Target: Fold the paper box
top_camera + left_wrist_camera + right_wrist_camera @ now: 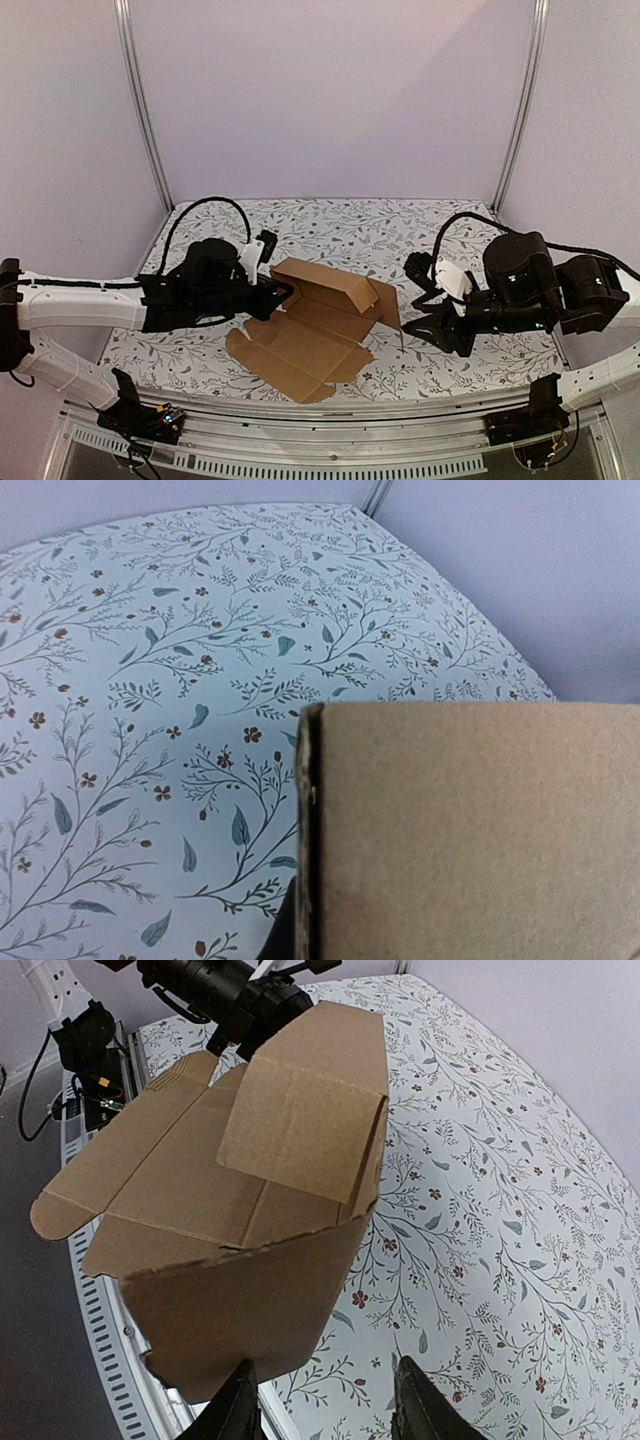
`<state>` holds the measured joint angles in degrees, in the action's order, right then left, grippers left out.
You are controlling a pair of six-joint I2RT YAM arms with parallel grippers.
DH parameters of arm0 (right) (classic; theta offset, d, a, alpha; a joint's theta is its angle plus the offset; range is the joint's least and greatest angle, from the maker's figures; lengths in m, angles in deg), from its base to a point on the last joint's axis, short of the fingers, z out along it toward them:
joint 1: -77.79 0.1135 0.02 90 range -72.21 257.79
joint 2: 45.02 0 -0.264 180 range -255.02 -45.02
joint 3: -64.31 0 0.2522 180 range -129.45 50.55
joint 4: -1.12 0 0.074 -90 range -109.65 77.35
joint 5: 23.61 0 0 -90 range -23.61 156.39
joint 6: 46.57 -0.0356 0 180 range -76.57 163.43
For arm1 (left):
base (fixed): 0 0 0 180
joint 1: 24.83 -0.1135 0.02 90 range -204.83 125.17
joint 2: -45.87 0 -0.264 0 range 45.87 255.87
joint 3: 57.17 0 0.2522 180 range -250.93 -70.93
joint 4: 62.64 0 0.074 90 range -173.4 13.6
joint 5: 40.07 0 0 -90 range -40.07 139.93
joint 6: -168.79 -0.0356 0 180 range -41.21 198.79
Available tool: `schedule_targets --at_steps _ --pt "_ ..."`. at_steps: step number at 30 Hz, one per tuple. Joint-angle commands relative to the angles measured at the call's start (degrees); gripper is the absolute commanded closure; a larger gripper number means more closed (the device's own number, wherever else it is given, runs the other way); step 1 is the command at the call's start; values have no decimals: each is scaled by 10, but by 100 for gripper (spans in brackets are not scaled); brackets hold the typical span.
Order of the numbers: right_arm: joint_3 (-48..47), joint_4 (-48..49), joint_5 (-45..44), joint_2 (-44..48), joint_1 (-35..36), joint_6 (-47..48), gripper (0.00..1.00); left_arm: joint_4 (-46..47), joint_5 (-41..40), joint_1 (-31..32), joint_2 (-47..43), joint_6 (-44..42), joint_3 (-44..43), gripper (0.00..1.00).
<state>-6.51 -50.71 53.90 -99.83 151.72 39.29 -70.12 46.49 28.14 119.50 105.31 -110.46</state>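
The paper box (320, 322) is a brown cardboard piece, partly folded, held up above the table with its back and right walls raised and its front flaps flat. My left gripper (281, 293) is shut on the box's left rear wall. In the left wrist view the cardboard (480, 840) fills the lower right, its edge running up the middle, and the fingers are hidden. My right gripper (330, 1410) stands open just right of the box (250, 1180), its left fingertip (240, 1405) under the raised right flap, with only tablecloth between the fingers. From above, the right gripper (412, 327) is close to that flap.
A floral tablecloth (450, 230) covers the table. A metal rail (330, 415) runs along the near edge, with cables and a bracket (95, 1090) at the left arm's base. Lilac walls and two upright posts (145, 110) close in the back.
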Motion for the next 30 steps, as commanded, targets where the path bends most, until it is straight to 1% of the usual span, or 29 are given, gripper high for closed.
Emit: schedule_targets --at_steps 1,11,21,22,30 --pt "-21 31 29 -20 1 11 56 -11 3 -7 -7 -11 -11 100" --pt "-24 75 79 -68 -21 14 57 -29 -19 -7 3 -9 -20 100" --pt "-34 105 66 -115 -24 10 57 -61 -52 -3 8 0 -44 100" --pt "-34 110 68 -119 -25 9 57 -80 -54 -2 8 0 -45 100" --pt "-52 122 55 -149 -24 0 57 -116 -96 4 10 13 -57 100"
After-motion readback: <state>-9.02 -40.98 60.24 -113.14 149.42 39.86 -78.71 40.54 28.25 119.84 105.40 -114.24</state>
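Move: The right side flap of the box hangs outward just off the half-open right fingertips, its middle about 3 cm left, 4 cm ahead and 2 cm below that hand. The raised rear wall is some 13 cm left, 8 cm ahead and 3 cm lower. The open front panel lies roughly 18 cm left, 2 cm back and 8 cm lower. From the left hand, which grips the box's left end, that flap is about 17 cm to the right, level front to back and roughly 1 cm higher. The right fingertips bear on the outer side of the right flap and push it inward towards the box, the hand going about 6 cm left and sinking some 2 cm, with fingers still half open and hardly any wrist turn. The left hand keeps its pinch on the box's left end, easing 1–2 cm left and slightly forward. ##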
